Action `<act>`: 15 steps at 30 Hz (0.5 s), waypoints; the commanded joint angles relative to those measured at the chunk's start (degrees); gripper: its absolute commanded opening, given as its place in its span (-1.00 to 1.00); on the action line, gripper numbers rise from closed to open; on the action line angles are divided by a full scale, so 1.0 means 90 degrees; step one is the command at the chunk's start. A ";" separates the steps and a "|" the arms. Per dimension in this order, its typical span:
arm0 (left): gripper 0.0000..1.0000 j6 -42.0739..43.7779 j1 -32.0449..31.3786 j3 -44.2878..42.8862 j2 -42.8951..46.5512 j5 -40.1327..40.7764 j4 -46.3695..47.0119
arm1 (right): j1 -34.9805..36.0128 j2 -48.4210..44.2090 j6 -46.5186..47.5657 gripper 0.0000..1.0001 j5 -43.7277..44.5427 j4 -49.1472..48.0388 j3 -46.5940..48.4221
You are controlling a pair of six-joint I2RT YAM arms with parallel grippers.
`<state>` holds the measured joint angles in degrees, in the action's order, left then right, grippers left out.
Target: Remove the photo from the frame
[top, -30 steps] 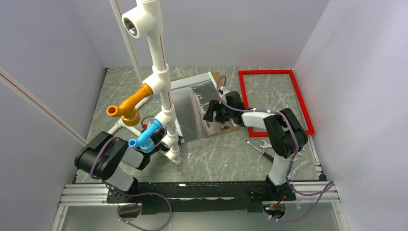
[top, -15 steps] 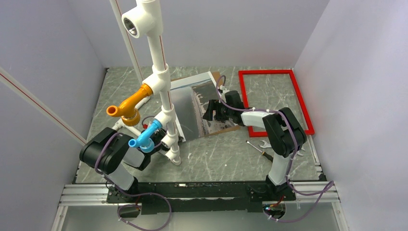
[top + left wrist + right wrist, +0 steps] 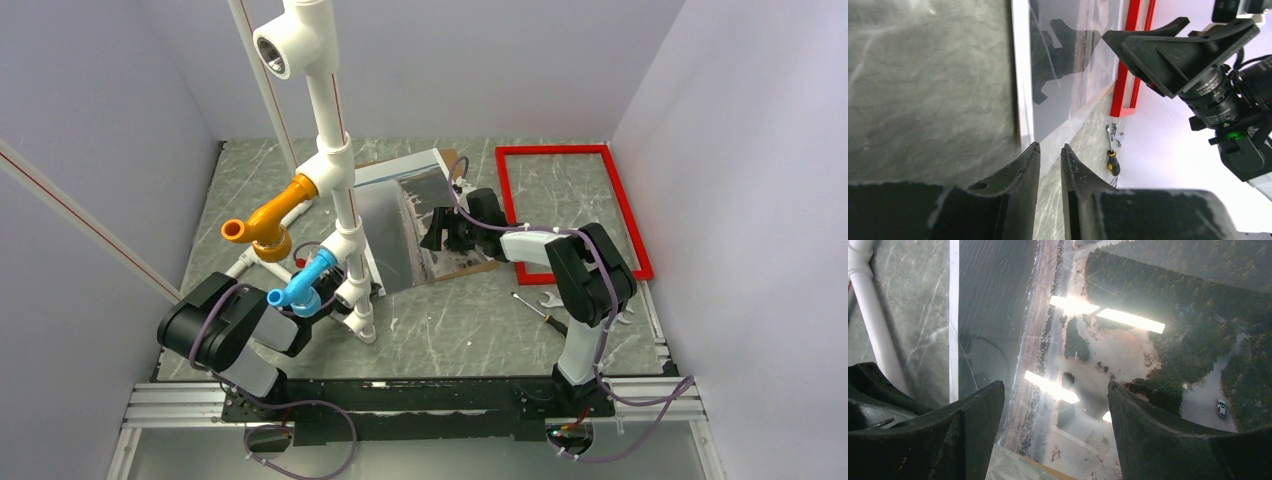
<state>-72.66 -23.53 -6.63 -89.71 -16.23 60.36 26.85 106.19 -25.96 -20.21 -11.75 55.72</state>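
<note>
The red frame point(image 3: 573, 207) lies flat and bare at the back right of the table, also in the left wrist view as the frame point(image 3: 1129, 75). The photo point(image 3: 428, 222), a grey-and-dark landscape print, lies left of it on a brown board; its left part is pale-edged grey water. My right gripper point(image 3: 440, 232) hovers open just over the photo point(image 3: 1138, 345), jaws wide apart point(image 3: 1055, 385), touching nothing. My left gripper point(image 3: 1048, 146) sits low by the photo's near corner, its fingers a narrow gap apart with only table showing between them.
A tall white pipe stand point(image 3: 335, 180) with orange and blue elbows rises between my left arm point(image 3: 225, 330) and the photo. A screwdriver point(image 3: 540, 308) and a small wrench point(image 3: 552, 298) lie near the right arm. The brown board's edge point(image 3: 1048, 467) shows under the photo. Walls enclose the table.
My left arm shifted slightly forward and back, and its fingers have drawn closer together. The right arm, the photo and the frame have not moved.
</note>
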 commanded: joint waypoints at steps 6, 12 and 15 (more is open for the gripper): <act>-0.43 0.0081 -0.0061 -0.0015 0.0307 -0.0051 -0.0025 | 0.0087 0.0264 0.0013 0.55 -0.0063 0.0431 0.0001; -0.08 0.0125 -0.0105 -0.0205 0.0311 -0.0075 -0.0825 | 0.0096 0.0274 0.0013 0.55 -0.0069 0.0446 0.0009; -0.01 0.0154 -0.0144 -0.0454 0.0168 -0.0306 -0.1142 | 0.0098 0.0254 0.0013 0.56 -0.0061 0.0445 0.0010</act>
<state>-72.60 -24.16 -8.08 -87.22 -16.73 54.48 27.00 106.34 -25.98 -20.23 -11.73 55.88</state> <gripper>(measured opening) 0.484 0.776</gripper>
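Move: The photo's near corner, with a clear sheet over it, lies almost at the left fingertips: about 1 cm ahead of the hand point, 1 cm to its right and 2 cm below. The empty red frame's middle is roughly 18 cm ahead and 36 cm to the right; the screwdriver lies some 30 cm right and 5 cm back. From the right hand, that corner is about 11 cm back, 9 cm left and 2 cm below. At the corner of the photo and its clear sheet, the left fingers spread from about a quarter to half open, while the hand lifts about 1 cm and sinks back down to where it began, barely drifting sideways and ending with the corner between its tips. The right hand stays still over the photo, fingers wide, a fingertip still resting on the sheet. ##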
